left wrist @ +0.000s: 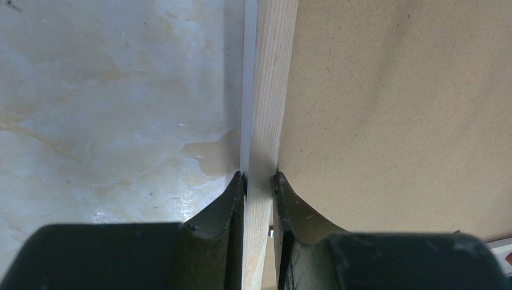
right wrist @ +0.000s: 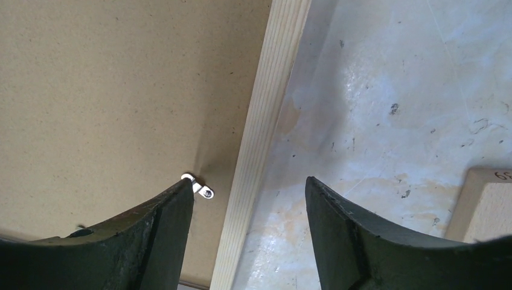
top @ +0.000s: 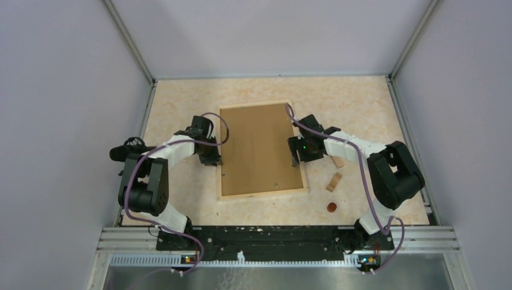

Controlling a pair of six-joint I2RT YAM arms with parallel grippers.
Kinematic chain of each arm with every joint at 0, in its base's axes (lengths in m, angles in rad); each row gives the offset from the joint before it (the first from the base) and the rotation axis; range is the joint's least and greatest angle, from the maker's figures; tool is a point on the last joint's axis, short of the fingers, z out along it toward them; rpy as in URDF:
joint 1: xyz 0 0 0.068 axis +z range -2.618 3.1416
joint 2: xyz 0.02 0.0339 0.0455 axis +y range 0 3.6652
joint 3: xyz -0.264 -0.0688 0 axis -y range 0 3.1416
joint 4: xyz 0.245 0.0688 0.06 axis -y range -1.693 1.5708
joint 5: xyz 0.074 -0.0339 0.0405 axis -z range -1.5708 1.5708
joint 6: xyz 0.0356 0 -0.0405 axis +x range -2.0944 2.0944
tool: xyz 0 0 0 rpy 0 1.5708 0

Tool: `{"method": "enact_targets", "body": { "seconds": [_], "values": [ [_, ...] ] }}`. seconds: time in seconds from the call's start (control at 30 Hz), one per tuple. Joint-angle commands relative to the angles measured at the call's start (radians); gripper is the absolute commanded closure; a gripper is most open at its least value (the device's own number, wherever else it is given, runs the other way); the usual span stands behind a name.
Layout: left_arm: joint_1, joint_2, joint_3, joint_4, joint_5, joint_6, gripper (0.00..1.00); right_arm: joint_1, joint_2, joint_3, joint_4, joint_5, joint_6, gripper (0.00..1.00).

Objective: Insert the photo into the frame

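Observation:
The frame (top: 262, 194) lies flat in the middle of the table, a thin pale wooden rectangle. The photo (top: 258, 148) sits inside it with its plain brown board back up; its printed side is hidden. My left gripper (top: 212, 158) is at the frame's left slat (left wrist: 268, 90) and is shut on it (left wrist: 259, 178), one finger on each side, with the board (left wrist: 392, 109) just beyond. My right gripper (top: 296, 158) stands open (right wrist: 249, 187) astride the right slat (right wrist: 265, 121) without touching it. Its left fingertip is over the board (right wrist: 121, 90) at a small metal clip (right wrist: 202, 188).
Two small wooden blocks (top: 334, 181) (top: 339, 161) and a small brown disc (top: 331, 207) lie right of the frame, near the right arm. One block's corner (right wrist: 483, 205) shows in the right wrist view. Walls close off the table's left, back and right sides.

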Motion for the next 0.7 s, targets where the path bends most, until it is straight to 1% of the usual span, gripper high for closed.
{"method": "enact_targets", "body": {
  "seconds": [0.0,0.13,0.33,0.43,0.57,0.67],
  "values": [
    [0.000,0.032,-0.013,-0.043,-0.018,0.009,1.00,0.017,0.004,-0.018,0.027,0.003,0.010,0.33],
    [0.000,0.031,-0.015,-0.042,-0.019,0.008,1.00,0.032,0.015,-0.020,0.009,0.038,-0.001,0.33],
    [0.001,0.031,-0.015,-0.041,-0.016,0.008,1.00,0.042,0.026,-0.012,0.017,0.024,-0.002,0.33],
    [0.001,0.031,-0.015,-0.041,-0.016,0.008,1.00,0.044,0.038,-0.005,0.011,0.050,0.012,0.34],
    [0.001,0.030,-0.015,-0.040,-0.014,0.008,1.00,0.047,0.067,0.012,-0.008,0.073,0.046,0.50],
    [0.001,0.031,-0.016,-0.040,-0.012,0.008,1.00,0.047,0.080,0.016,-0.018,0.060,0.090,0.61]
  ]
}}
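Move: Roughly 2 cm to the right hand's left, 1 cm back and 1 cm below it, lies the small metal clip, with the frame's right bar directly under the hand. A second clip sits about 6 cm left and 6 cm back. Off to the right, some 9 cm away, are two wooden blocks, one level with the hand, the other 6 cm farther back. From the left hand the first clip is about 19 cm right and 1 cm back. Sinking about 1 cm and easing back as much, the right hand brings its open fingers down astride the frame's right bar, then shifts about 1 cm left while they close by a third. The inner finger meets the clip's free end and pushes it; the outer finger comes up beside the bar's outside edge. The left hand stays put, still pinching the left bar. ##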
